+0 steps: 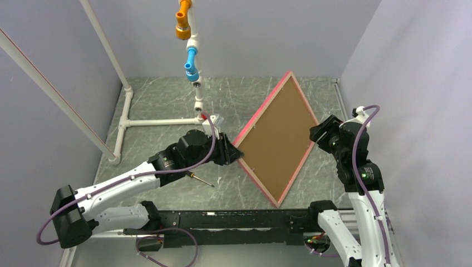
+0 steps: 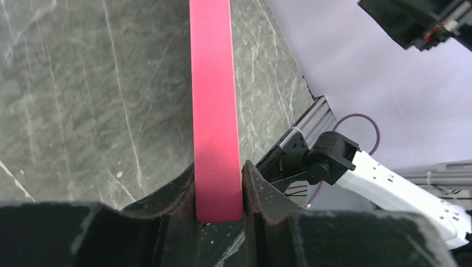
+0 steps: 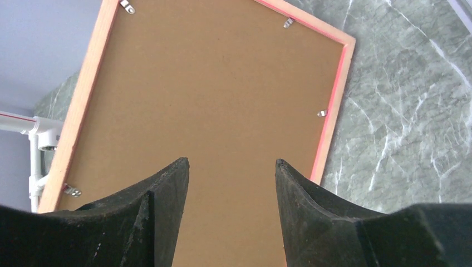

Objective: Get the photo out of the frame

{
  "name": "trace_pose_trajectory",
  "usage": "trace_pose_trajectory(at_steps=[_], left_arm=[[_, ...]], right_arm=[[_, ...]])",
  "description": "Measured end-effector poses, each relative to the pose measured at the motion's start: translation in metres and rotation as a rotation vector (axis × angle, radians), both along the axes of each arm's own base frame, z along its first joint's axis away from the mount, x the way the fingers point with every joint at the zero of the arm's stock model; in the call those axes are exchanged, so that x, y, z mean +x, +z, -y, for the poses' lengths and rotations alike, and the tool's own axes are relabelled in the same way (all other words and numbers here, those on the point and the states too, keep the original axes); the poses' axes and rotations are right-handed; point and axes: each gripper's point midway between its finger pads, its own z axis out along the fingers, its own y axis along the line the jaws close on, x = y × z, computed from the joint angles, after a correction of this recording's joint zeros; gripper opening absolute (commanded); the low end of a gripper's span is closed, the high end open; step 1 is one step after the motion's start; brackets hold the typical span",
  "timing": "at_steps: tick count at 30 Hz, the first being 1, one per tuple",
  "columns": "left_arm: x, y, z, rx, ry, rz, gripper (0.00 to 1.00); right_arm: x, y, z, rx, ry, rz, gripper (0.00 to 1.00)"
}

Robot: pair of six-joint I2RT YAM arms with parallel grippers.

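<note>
The frame (image 1: 276, 140) hangs tilted over the table like a diamond, its brown board back towards the top camera. The photo is hidden on the far side. My left gripper (image 1: 238, 154) is shut on the frame's left corner; in the left wrist view the pink-red frame edge (image 2: 214, 111) runs up from between the closed left gripper (image 2: 219, 186). My right gripper (image 1: 315, 137) sits at the frame's right corner. In its own view the right gripper (image 3: 231, 164) stands open over the brown board (image 3: 222, 83), with nothing between its fingers. Small metal clips (image 3: 322, 113) line the frame's inner edge.
A white pipe structure (image 1: 125, 119) stands at the back left, with orange (image 1: 182, 22) and blue (image 1: 191, 62) fittings on a hanging pipe. A screwdriver (image 1: 201, 179) lies on the marble table under the left wrist. Grey walls close in both sides.
</note>
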Motion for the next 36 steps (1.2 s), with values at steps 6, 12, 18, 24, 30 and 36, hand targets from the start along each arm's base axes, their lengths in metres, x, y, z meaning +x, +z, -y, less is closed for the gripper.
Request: trace_pose_trajectory(at_steps=[6, 12, 18, 24, 30, 36], left_arm=[[0.008, -0.036, -0.019, -0.098, 0.082, -0.17, 0.0], [0.015, -0.068, -0.035, -0.182, 0.142, -0.285, 0.0], [0.019, -0.099, -0.037, -0.265, 0.187, -0.358, 0.0], [0.029, -0.115, -0.032, -0.329, 0.233, -0.387, 0.0], [0.041, -0.134, -0.022, -0.381, 0.284, -0.426, 0.0], [0.051, -0.139, 0.014, -0.406, 0.273, -0.453, 0.0]], right_arm=[[0.0, -0.009, -0.001, 0.0, 0.003, -0.021, 0.6], [0.0, -0.016, -0.002, 0.0, 0.008, -0.039, 0.6], [0.0, -0.02, -0.005, 0.008, 0.024, -0.046, 0.6], [0.0, -0.029, -0.008, 0.015, 0.04, -0.073, 0.6], [0.001, -0.032, -0.01, 0.015, 0.05, -0.086, 0.61], [0.0, -0.032, -0.009, 0.01, 0.052, -0.085, 0.62]])
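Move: The left hand pinches the slanting frame by its left part; the frame's middle is about 8 cm ahead, 13 cm right and 5 cm lower. Its destination, clear tabletop, centres 14 cm ahead, 16 cm right and 20 cm down. The screwdriver lies level with the hand, 14 cm left; the white pipe corner is 21 cm ahead, 14 cm left, both well below. From the right hand, the frame's middle is 12 cm left, 2 cm ahead, 10 cm below. Left hand, still pinching, lowers the frame some 14 cm and 5 forward, tipping it flatter; open right sinks slightly. ##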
